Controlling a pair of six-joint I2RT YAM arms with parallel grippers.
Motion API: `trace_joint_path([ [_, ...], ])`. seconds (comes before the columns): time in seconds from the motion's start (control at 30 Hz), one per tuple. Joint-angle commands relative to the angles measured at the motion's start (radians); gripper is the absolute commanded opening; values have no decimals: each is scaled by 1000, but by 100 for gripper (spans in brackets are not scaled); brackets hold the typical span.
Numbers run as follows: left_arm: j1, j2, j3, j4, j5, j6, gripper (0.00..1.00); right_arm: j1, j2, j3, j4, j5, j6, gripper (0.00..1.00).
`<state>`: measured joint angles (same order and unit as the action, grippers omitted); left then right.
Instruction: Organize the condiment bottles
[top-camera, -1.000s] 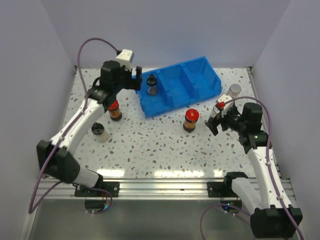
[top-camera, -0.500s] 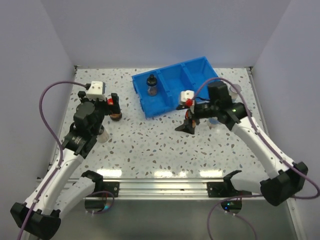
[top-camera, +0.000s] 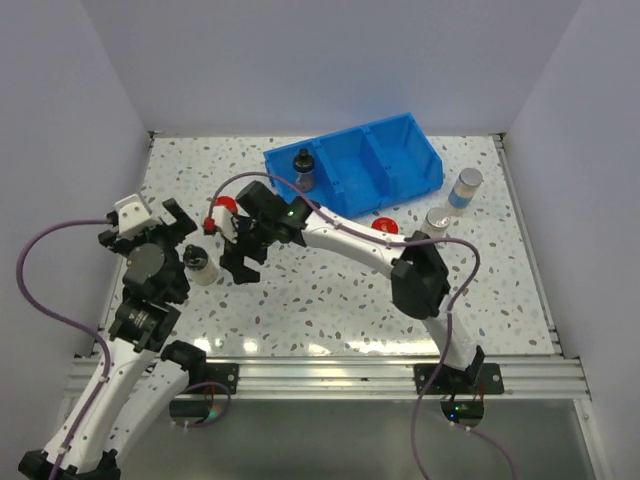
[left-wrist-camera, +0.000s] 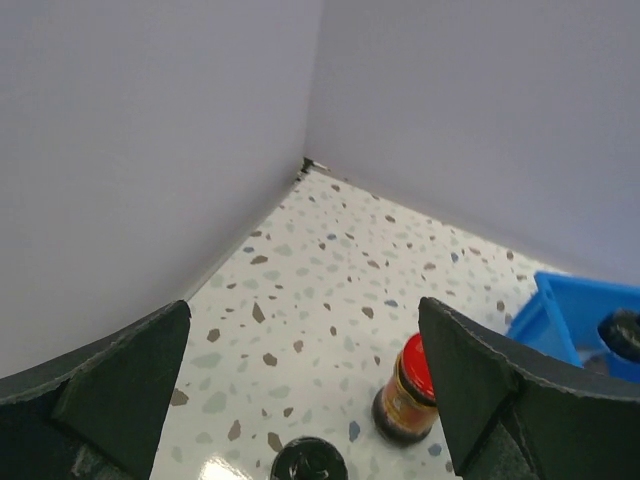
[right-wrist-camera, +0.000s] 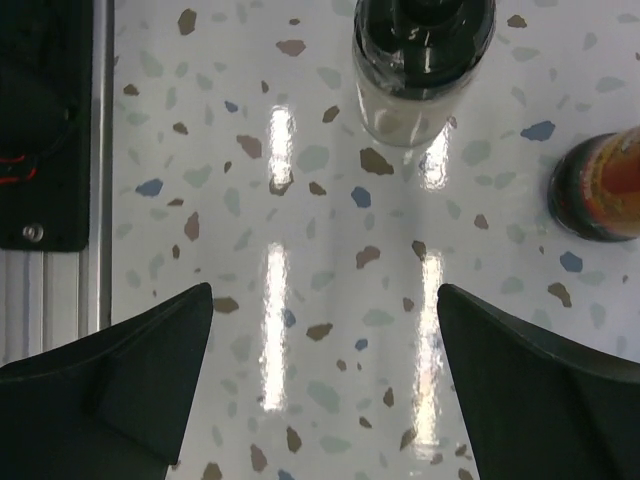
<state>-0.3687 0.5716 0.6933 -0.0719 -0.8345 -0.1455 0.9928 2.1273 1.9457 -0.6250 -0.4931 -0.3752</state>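
Observation:
My left gripper (top-camera: 142, 230) hangs open over the table's left side, nothing between its fingers (left-wrist-camera: 480, 400). Through the left wrist view I see a red-capped jar (left-wrist-camera: 408, 396) and a black cap (left-wrist-camera: 308, 462) below. My right gripper (top-camera: 243, 258) has reached across to the left and is open over bare table (right-wrist-camera: 325, 380), beside the black-capped jar (top-camera: 200, 266) (right-wrist-camera: 424, 60) and the red-capped jar (top-camera: 220, 212) (right-wrist-camera: 600, 190). A second black-capped jar (top-camera: 304, 168) stands in the blue bin's (top-camera: 400, 170) left compartment. Another red cap (top-camera: 383, 225) shows behind the right arm. Two silver-capped jars (top-camera: 465, 188) (top-camera: 437, 222) stand at the right.
The blue bin lies at the back centre, its middle and right compartments holding nothing. White walls close the table on the left, back and right. The aluminium rail (top-camera: 320, 375) runs along the near edge. The right arm's long link spans the table's middle.
The left arm drew back from the bin to the near left, leaving a black-capped jar inside. The right arm swung from the right side across to the left jars.

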Motion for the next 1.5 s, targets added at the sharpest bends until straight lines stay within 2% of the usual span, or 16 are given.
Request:
trace_joint_path([
  [0.0,5,-80,-50,158,-188,0,100,64,80,137,37,129,168,98],
  [0.3,5,-162,-80,215,-249,7,100,138,273,314,172,467,368,98],
  [0.67,8,-200,-89,228,-255,12,100,153,431,461,324,538,525,96],
  [0.87,14,-230,-103,254,-250,23,100,161,516,559,332,597,521,91],
  [0.9,14,-225,-104,254,-249,23,100,161,520,565,332,600,516,89],
  [1.0,17,-217,-101,251,-236,20,100,159,523,568,331,584,486,66],
  [1.03,17,-216,-101,248,-235,18,100,159,519,570,324,555,473,55],
  [1.07,19,-216,-101,247,-230,17,100,161,510,572,317,524,445,37],
  [1.13,19,-220,-101,244,-221,17,100,161,493,570,269,435,412,23],
  [1.3,19,-237,-101,236,-186,21,100,136,344,481,107,123,145,8],
  [1.47,19,-246,-98,225,-156,26,100,99,177,300,39,4,23,1],
])
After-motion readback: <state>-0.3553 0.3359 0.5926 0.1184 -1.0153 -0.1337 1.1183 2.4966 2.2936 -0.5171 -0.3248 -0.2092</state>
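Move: The pale bottle with the black cap stands about 14 cm to my right hand's left and 5 cm ahead, its middle some 9 cm lower. A red-capped bottle stands roughly 12 cm beyond it and 5 cm to its right; the black-capped bottle already in the blue tray is some 28 cm beyond it and 26 cm to its right. From my left hand the pale bottle lies about 3 cm ahead, 3 cm to the right and 25 cm below. My open right hand travels about 14 cm left to the pale bottle, sinking early and then easing forward as it turns some 30 degrees clockwise. I pinch its black cap, then draw back about 5 cm and right at the same height, turning most of the way back counter-clockwise. Meanwhile my empty left hand withdraws back, left and up, tilting upward. ##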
